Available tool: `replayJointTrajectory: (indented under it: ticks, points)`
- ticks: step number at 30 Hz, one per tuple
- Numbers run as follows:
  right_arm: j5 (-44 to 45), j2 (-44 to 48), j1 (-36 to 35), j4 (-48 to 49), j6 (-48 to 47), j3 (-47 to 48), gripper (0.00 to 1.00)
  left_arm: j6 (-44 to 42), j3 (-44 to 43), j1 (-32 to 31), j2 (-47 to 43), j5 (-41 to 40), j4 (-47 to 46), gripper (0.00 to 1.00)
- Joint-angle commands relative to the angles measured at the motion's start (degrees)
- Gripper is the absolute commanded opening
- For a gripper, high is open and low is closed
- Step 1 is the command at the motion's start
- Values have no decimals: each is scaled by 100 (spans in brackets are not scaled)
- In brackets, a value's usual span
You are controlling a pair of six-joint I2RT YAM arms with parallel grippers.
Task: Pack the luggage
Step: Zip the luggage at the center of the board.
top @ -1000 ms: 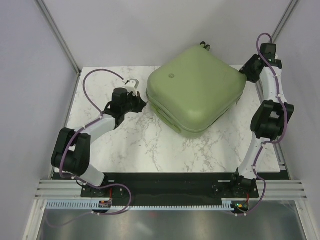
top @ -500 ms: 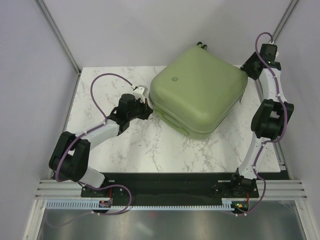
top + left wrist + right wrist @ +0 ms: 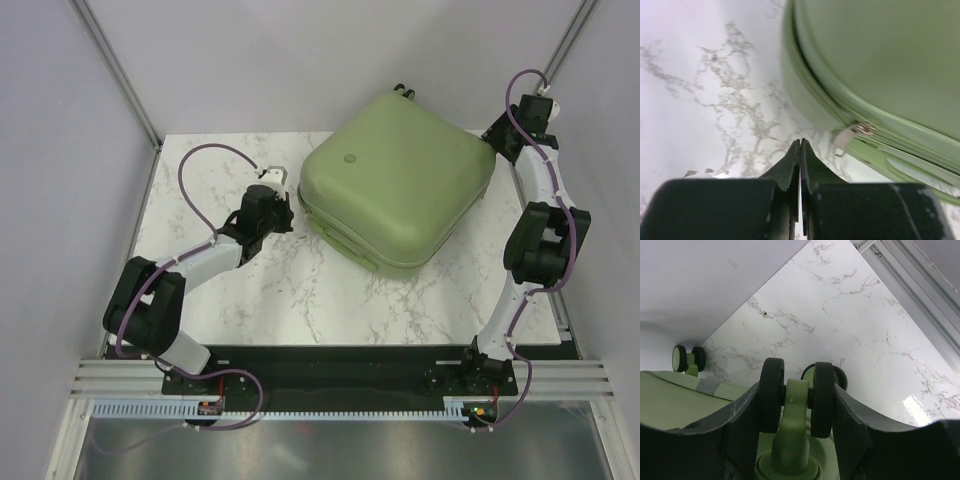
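The luggage [image 3: 400,180], a sage-green hard-shell suitcase, lies flat and closed on the marble table [image 3: 300,290]. My left gripper [image 3: 292,207] is shut and empty, its tips just off the case's left edge. In the left wrist view the joined tips [image 3: 800,142] point at the tabletop beside the silver zipper pull [image 3: 847,137] on the luggage [image 3: 880,60] seam. My right gripper [image 3: 796,390] is shut on a black twin caster wheel [image 3: 823,397] at the case's right corner, one finger against each outer face. In the top view that gripper [image 3: 497,142] sits at the corner.
A second caster [image 3: 685,358] shows at the far corner, close to the back wall [image 3: 715,280]. Two wheels [image 3: 403,91] stick out past the table's rear edge. A metal frame rail [image 3: 920,285] runs along the right side. Bare marble [image 3: 700,90] lies left of the case.
The luggage has slid and turned a little to the right and front. My left gripper barely moved, staying shut. The right arm lifted slightly while still holding the wheel.
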State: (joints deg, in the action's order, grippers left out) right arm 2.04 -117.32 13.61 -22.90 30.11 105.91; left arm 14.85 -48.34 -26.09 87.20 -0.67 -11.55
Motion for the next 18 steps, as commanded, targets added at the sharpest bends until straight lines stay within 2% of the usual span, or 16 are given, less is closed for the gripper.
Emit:
replayJointTrajectory:
  ticks: [1,4,7,8,11,12,13,15,16,18]
  points:
    - [279,-55,-7,-576,-866,-325,0,149,-316,60,113,-987,65,2]
    - [270,-54,2,-567,-866,-299,0,150,-422,69,192,-910,4,2]
    - [209,-72,37,-558,-858,-281,0,27,-317,77,166,-182,-233,2]
    - [157,-89,54,-549,-857,-273,0,0,-265,95,131,343,-268,2]
    - [-89,-98,107,-479,-770,-281,0,-52,-10,174,35,970,-260,5]
    - [-134,-90,116,-462,-752,-290,0,-44,182,261,-96,1329,-251,8]
    - [-178,-90,125,-435,-752,-299,0,-26,280,323,-167,1480,-251,18]
    - [-195,-63,142,-435,-752,-307,0,9,534,446,-378,1893,-251,28]
    - [-187,-55,151,-435,-761,-316,0,0,579,586,-414,2086,-242,40]
    - [-195,-28,160,-435,-770,-343,0,-61,563,727,-388,2804,-234,48]
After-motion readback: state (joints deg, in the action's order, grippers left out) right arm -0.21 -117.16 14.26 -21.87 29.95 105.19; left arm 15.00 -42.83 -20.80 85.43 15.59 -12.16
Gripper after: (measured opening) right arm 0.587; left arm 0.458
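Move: The zipper pull hangs from the luggage's side seam about 4 cm to the right of the left hand's shut, empty fingers, 1 cm ahead and roughly 3 cm lower. The luggage's near-left corner is some 6 cm ahead and 2 cm right, about level; the side handle is centred around 5 cm back, 11 cm right and 5 cm lower. From the right hand, the zipper pull lies about 45 cm left, 17 cm back and 10 cm lower. The left hand first edges a couple of centimetres forward and left, then reverses and draws back about 4.5 cm from the luggage's corner, sinking some 2 cm beside the seam as the wrist swings clockwise by roughly 15 degrees, tips slightly down, and the shut fingers open to nearly half. The right hand stays put, still gripping the luggage by a wheel at its far right corner. ##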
